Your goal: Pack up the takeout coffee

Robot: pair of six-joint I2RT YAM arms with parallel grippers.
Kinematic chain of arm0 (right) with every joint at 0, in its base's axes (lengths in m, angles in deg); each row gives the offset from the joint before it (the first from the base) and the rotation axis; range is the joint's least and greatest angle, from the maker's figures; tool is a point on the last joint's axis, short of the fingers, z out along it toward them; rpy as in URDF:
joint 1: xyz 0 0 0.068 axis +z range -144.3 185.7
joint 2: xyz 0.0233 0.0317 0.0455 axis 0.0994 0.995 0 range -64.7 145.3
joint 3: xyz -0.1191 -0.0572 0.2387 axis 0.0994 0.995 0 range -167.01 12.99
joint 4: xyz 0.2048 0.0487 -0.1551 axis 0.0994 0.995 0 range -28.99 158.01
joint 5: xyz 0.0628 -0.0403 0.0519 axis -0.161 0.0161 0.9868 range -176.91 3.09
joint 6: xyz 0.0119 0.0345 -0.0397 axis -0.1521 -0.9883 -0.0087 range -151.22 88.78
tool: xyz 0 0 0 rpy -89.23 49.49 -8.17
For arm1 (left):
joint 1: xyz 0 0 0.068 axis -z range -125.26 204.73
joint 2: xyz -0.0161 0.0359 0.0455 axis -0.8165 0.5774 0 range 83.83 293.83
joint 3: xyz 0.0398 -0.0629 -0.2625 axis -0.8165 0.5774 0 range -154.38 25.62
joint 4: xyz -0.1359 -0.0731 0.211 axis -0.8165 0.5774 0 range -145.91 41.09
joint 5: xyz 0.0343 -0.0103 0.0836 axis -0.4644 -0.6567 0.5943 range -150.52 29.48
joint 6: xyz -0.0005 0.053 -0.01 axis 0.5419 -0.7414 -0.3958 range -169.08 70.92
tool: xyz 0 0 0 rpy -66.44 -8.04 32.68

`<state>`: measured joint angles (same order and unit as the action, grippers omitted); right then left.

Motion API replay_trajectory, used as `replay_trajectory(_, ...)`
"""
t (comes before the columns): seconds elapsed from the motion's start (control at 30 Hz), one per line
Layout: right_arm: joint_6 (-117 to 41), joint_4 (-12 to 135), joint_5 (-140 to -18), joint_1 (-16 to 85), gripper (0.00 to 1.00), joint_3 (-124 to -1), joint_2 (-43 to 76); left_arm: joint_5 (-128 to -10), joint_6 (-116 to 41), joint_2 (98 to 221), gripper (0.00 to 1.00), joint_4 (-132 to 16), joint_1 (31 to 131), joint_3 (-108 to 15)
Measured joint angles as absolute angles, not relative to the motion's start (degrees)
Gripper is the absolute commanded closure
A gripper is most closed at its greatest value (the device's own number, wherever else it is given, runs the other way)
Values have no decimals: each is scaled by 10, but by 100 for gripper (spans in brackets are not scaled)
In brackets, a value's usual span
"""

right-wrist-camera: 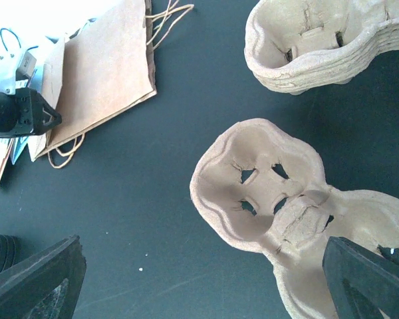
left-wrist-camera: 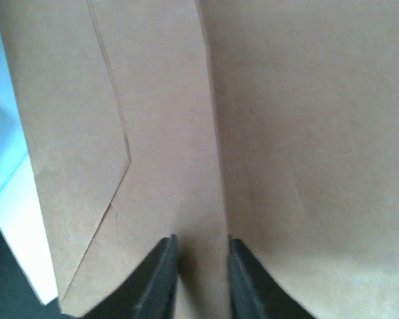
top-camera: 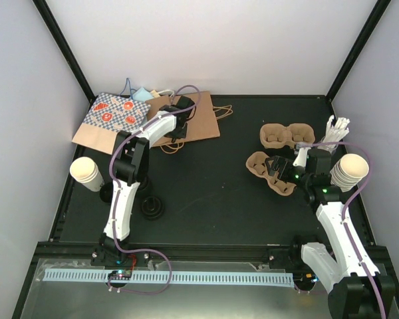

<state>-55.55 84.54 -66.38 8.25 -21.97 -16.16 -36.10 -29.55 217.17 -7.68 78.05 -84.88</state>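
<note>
A tan pulp cup carrier [top-camera: 259, 165] lies on the black table at the right, seen close in the right wrist view [right-wrist-camera: 266, 186]. My right gripper [top-camera: 279, 169] hangs over it, open wide with nothing between its fingers [right-wrist-camera: 204, 239]. A stack of more carriers [top-camera: 284, 136] sits just behind it [right-wrist-camera: 319, 40]. Cream cups [top-camera: 354, 168] stand stacked at the left edge [top-camera: 86, 173] and by the right arm. Black lids [top-camera: 151, 207] are piled near the left arm. My left gripper [top-camera: 179, 106] is down on the flat brown paper bag [left-wrist-camera: 306, 133], jaws narrowed [left-wrist-camera: 201, 240] but apart, straddling a fold of paper.
The brown paper bag [top-camera: 199, 123] lies flat at the back left with its cord handles spread out. Red-and-blue patterned packets [top-camera: 116, 113] lie on another brown sheet beside it. White sticks [top-camera: 337, 129] stand at the far right. White walls close in the table.
</note>
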Motion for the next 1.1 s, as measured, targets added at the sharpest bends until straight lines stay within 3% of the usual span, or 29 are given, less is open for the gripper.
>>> replay_trajectory(0.03,-556,845,-664,82,0,-220,-162,-359,-297,2170,97,-76,780,-849)
replay_trajectory(0.07,-556,845,-664,82,0,-220,-162,-356,-294,2168,98,-75,780,-849)
replay_trajectory(0.63,-556,858,-664,82,0,-239,-147,-368,-284,1940,98,-66,780,-748)
replay_trajectory(1.1,-572,869,-604,109,0,-268,-117,-487,-274,1653,98,-118,780,-542)
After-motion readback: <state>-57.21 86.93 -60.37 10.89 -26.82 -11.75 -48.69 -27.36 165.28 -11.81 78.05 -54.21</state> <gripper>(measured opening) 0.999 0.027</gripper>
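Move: The brown paper bag lies under the left hand, its folded seam already between the half-closed fingers; the bag's middle is some 8 cm farther out and 4 cm right of this hand. The light blue bag is about 11 cm left and 9 cm ahead of the hand, the checked bag 24 cm left and 6 cm ahead, the black lids roughly 12 cm left and 20 cm back. From the right hand the brown bag's middle is around 29 cm ahead, 28 cm left and 15 cm down. Shut the left fingers on the brown bag's folded seam, pinching it, then lift almost straight up before curving back towards the base, about 20 cm up and 13 cm back in all. Keep the pinch and tilt the hand some 30 degrees as it rises, fingertips swinging forward and its left side dipping. Late on, ease the open right hand about 3 cm left. ##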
